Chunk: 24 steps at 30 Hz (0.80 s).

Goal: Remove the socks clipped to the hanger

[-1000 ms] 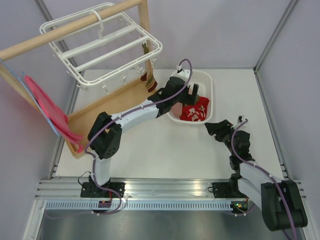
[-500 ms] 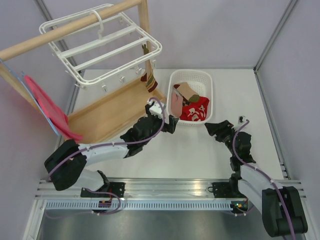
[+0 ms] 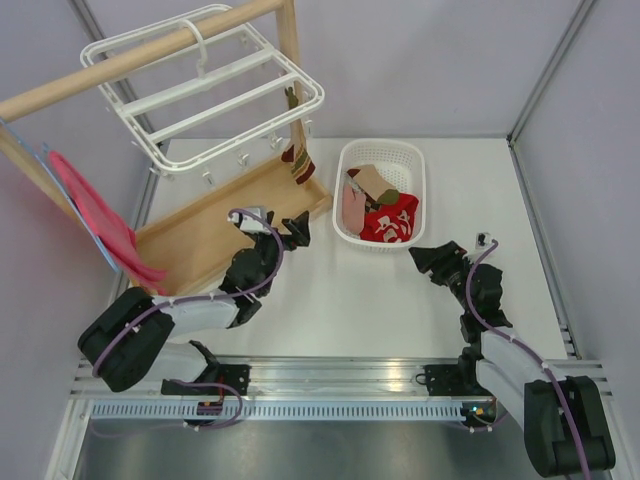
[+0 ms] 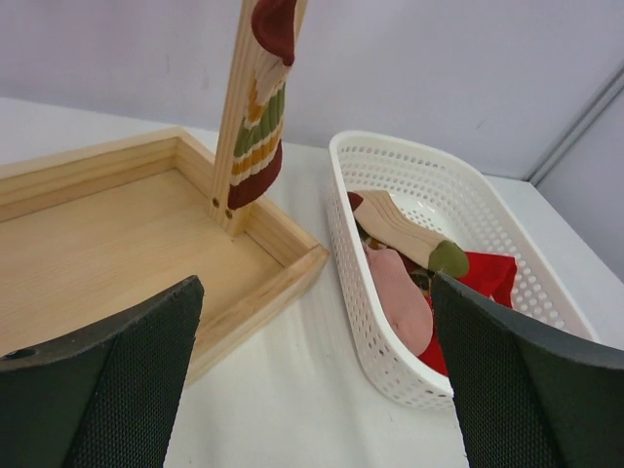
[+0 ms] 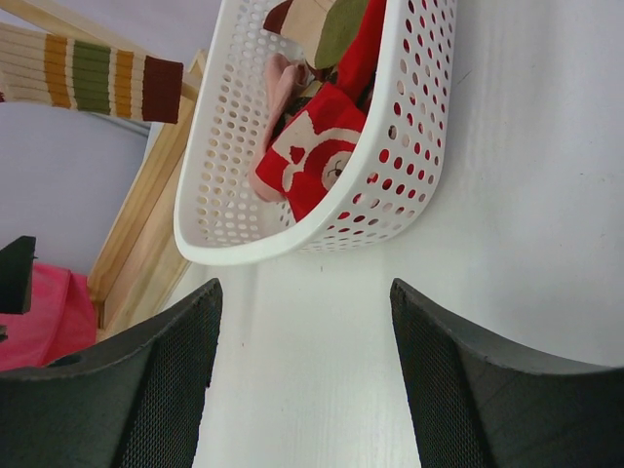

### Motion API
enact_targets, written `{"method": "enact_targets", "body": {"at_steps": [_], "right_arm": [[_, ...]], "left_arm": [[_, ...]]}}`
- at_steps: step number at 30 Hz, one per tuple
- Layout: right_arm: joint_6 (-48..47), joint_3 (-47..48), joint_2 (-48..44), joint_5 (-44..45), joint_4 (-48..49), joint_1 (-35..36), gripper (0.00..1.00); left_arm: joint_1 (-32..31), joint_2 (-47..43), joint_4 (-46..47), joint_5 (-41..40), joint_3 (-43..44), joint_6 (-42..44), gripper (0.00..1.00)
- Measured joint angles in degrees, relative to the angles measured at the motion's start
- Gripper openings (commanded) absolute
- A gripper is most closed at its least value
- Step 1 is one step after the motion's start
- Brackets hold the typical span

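Note:
The white hanger (image 3: 205, 95) hangs from the wooden rack's bar at the back left. One striped brown, cream and green sock (image 3: 297, 160) dangles from its right corner beside the wooden post; it also shows in the left wrist view (image 4: 261, 117) and in the right wrist view (image 5: 93, 73). Other socks lie in the white basket (image 3: 420, 185): a pink one (image 4: 400, 302), red ones (image 5: 317, 161) and a cream one. My left gripper (image 3: 277, 224) is open and empty, well above the table by the wooden tray's corner. My right gripper (image 3: 432, 258) is open and empty, just in front of the basket.
The wooden rack's tray (image 3: 200, 235) and upright post (image 3: 292, 70) stand at the left. A pink-red piece (image 3: 95, 215) leans off the rack's left side. The basket's rim (image 4: 351, 244) lies just right of the tray's corner.
My left arm has drawn back from over the basket, leftward and toward the near edge, and now is well above the table by the tray. The right arm has not moved.

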Motion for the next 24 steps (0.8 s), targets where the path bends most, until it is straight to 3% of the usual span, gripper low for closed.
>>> {"method": "enact_targets", "body": {"at_steps": [6,22,23,24], "right_arm": [[-0.2,0.0,0.4,-0.4,-0.2,0.0,0.74],[-1.5,1.4,1.3,-2.1,-0.4,0.0,0.74],[-1.5,1.6,1.3,-2.2,-0.4,0.0,0.74],[-1.6,1.7,1.3,-2.4,-0.6,0.0,0.74]], "left_arm": [[3.4,5.5,4.3,1.8,3.3,0.0,1.0],[10.1,21.9,5.5,8.3,25.3,-1.3,1.0],[10.3,22.9,5.2,8.5,26.5,-1.4,0.98],[10.6,23.6,4.9,8.8,27.5,-1.6,0.88]]}}
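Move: The striped sock still hanging from the hanger is about 14 cm ahead of the left gripper, 2 cm to its right, with its middle some 9 cm higher. The upright wooden post stands roughly 4 cm beyond the sock, nearly in line with it. The white basket lies about 15 cm ahead of the left gripper, 20 cm to its right and 16 cm below. From the right gripper the striped sock is about 15 cm ahead, 30 cm left and 19 cm up. Bring the left gripper forward about 12 cm towards the hanging striped sock, nearly level at first and then climbing, to gain some 6 cm in height. Keep the fingers wide open and tip them up by just under 10 degrees, so that the sock's leg comes in front of the gap between them. ##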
